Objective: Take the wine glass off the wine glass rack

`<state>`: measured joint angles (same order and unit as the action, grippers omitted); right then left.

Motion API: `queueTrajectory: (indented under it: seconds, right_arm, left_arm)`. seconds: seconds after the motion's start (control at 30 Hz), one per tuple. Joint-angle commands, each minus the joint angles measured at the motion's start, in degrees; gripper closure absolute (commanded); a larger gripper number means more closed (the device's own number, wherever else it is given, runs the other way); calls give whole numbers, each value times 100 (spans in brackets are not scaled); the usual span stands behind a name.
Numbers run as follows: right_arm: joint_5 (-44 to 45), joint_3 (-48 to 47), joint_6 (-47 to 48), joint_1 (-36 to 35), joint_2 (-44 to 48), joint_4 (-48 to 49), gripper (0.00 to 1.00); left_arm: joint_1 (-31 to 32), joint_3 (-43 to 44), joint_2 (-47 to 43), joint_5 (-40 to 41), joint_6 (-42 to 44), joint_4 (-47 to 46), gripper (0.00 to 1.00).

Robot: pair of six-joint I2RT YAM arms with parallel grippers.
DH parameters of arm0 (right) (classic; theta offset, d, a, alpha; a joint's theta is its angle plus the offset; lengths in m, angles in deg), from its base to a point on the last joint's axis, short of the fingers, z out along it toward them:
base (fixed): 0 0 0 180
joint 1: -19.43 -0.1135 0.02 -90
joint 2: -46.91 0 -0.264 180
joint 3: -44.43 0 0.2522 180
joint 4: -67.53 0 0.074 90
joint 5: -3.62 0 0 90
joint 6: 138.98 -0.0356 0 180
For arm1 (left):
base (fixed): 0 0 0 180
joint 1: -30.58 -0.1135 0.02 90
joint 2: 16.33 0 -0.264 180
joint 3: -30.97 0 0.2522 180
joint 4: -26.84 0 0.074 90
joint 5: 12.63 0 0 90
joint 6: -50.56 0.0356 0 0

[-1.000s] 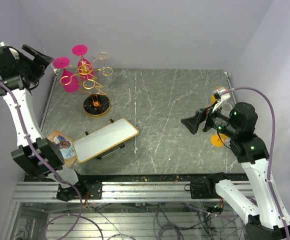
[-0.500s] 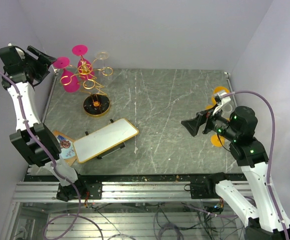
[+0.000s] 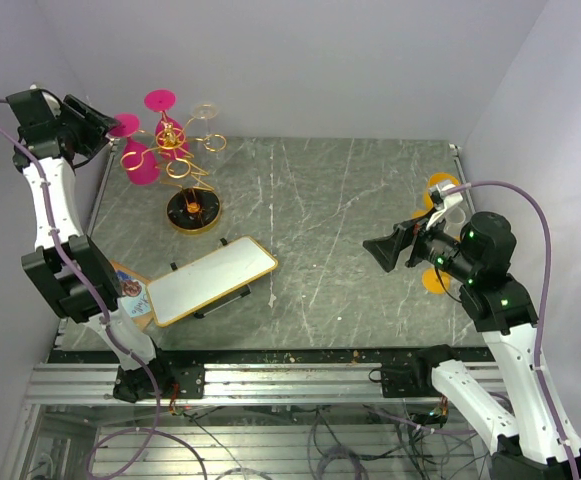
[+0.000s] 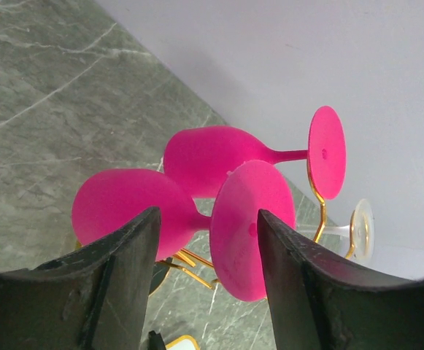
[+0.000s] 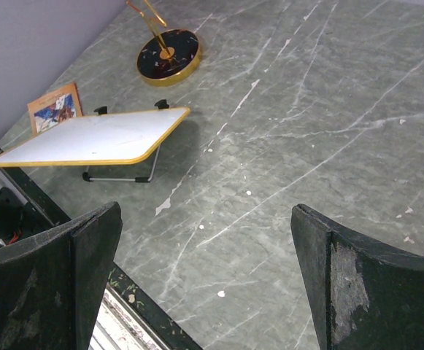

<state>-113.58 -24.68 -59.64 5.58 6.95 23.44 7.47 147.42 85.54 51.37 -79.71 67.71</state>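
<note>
The gold wire wine glass rack stands at the table's back left on a round black base. Two pink wine glasses hang upside down from its arms, and a clear one hangs behind. My left gripper is open, right beside the foot of the nearer pink wine glass. In the left wrist view that glass shows its round foot between my open fingers, with the gripper not closed on it. The second pink glass and gold wire lie behind. My right gripper is open and empty above the table.
A white board with a gold rim stands on short legs near the front left and also shows in the right wrist view. A picture card lies beside it. Orange discs lie at the right edge. Walls close in on the left and behind.
My left gripper has moved right, toward the rack, up to the nearer pink glass's foot. My right gripper stayed still.
</note>
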Motion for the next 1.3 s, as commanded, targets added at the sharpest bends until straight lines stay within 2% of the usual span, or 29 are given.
queueTrajectory:
  seconds: [0.0, 0.3, 0.8, 1.27]
  right_arm:
    - [70, 50, 10, -27, 24, 141, 0]
    - [83, 51, -12, -22, 5, 144, 0]
    - [136, 52, -16, -27, 59, 138, 0]
    - [176, 86, -13, -30, 118, 143, 0]
  left_arm:
    - [40, 9, 4, -95, 92, -153, 37]
    - [43, -236, -76, -88, 137, -294, 48]
    - [38, -80, -156, -10, 237, -139, 71]
    - [37, 122, -205, -120, 134, -30, 84]
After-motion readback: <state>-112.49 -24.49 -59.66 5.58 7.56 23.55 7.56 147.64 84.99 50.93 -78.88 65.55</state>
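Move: The left hand is already at the nearest pink wine glass, hanging upside down: the middle of its foot disc lies about 3 cm to the right and 1 cm ahead, level with the finger pads. The second pink glass's foot is some 10 cm right and 6 ahead, the clear glass's foot roughly 18 right and 3 ahead, both near hand height; the rack's hub is about 12 right and 2 back, slightly lower. From the right hand the near foot disc lies about 52 cm left and 28 ahead. The left fingers close on the rim of the near pink glass's foot and pinch the thin disc between their tips, which they did not yet grip at the start. The hand otherwise hardly travels: it sinks about half a centimetre, then rises slowly by some 2 cm with the disc, the wrist tipping up only slightly. ##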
